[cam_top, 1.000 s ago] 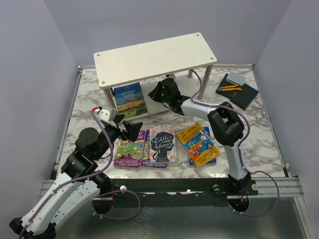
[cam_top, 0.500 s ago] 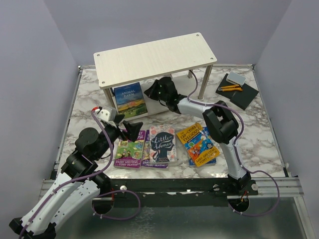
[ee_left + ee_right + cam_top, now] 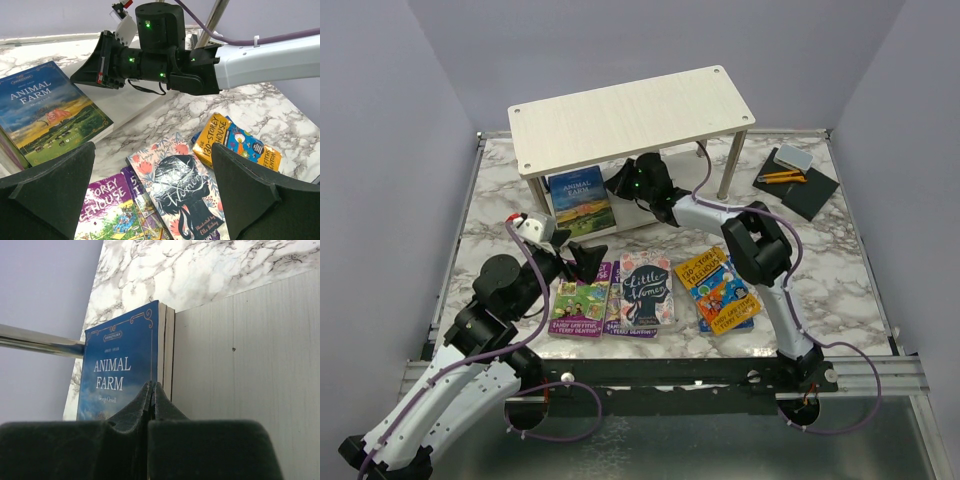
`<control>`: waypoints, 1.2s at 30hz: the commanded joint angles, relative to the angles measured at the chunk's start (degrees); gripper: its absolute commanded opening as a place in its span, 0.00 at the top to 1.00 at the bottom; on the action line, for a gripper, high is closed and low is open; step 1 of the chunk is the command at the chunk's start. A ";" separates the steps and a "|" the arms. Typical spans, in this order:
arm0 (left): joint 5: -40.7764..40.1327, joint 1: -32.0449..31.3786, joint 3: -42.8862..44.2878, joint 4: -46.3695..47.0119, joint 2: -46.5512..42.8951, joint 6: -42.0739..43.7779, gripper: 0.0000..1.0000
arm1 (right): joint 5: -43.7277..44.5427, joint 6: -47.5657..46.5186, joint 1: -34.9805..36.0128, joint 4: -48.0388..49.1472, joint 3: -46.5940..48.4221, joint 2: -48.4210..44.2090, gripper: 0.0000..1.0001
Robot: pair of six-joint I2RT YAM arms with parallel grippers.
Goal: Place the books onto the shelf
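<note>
The shelf stands at the back of the marble table. A blue "Animal Farm" book lies flat at the left end of its lower board. My right gripper reaches under the top board, shut and empty, tips right by that book's right edge. My left gripper hangs open over the flat books: "Little Women", purple Treehouse covers and an orange Treehouse cover on a blue one. In the top view the left gripper sits at the far edge of the leftmost one.
A black pad with pencils and an eraser lies at the back right. Silver shelf posts stand beside the right arm's forearm. Purple walls close in on the table's left, right and rear.
My right gripper has slid left under the shelf's top board, closer to "Animal Farm". The left arm and the flat books have not moved.
</note>
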 commanded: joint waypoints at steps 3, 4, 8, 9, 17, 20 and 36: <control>0.83 0.21 0.00 -0.37 0.19 0.89 0.01 | -2.14 -0.20 -0.11 -0.40 2.09 1.88 0.99; 0.83 0.21 -0.01 -0.37 0.15 0.86 0.01 | -1.91 -0.21 -0.11 -0.21 1.70 1.51 1.00; 0.98 0.21 0.02 -0.36 0.12 0.82 0.01 | 0.58 -0.71 -0.11 0.56 -1.04 -0.82 0.99; 1.07 0.21 -0.02 -0.37 0.11 0.79 0.01 | 1.04 -0.76 -0.19 0.55 -1.63 -1.56 0.99; 2.30 0.23 -0.61 -0.40 0.16 -1.79 0.01 | 3.08 -2.63 -0.27 3.79 -13.03 -13.14 0.99; 2.98 0.21 -0.61 -0.44 0.56 -3.19 0.01 | 3.04 -3.67 -0.29 2.70 -17.73 -18.22 0.99; 4.87 0.21 -3.02 -1.94 5.62 -15.03 0.01 | 3.90 -9.91 -1.28 -14.73 -42.41 -46.87 0.48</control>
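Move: Little Women, likely the next book, lies some 27 cm back and 9 cm right of the right hand, about 5 cm lower. Animal Farm's middle on the shelf is about 8 cm left and 4 cm back of that hand; the yellow Treehouse book lies some 19 cm right of Little Women, and the purple-and-green book about 18 cm left of it. From the left hand, Little Women is about 13 cm right, 3 cm back and 20 cm below. After staying a moment with shut fingertips at Animal Farm's right edge, the right hand comes away from it, sweeping back and right about 18 cm and rising some 6 cm out of the shelf, its fingers opening to nearly half on the way towards Little Women. Late on, the waiting left hand starts to sink and ease right about 2 cm each, wide open, tipping down some 10 degrees. ##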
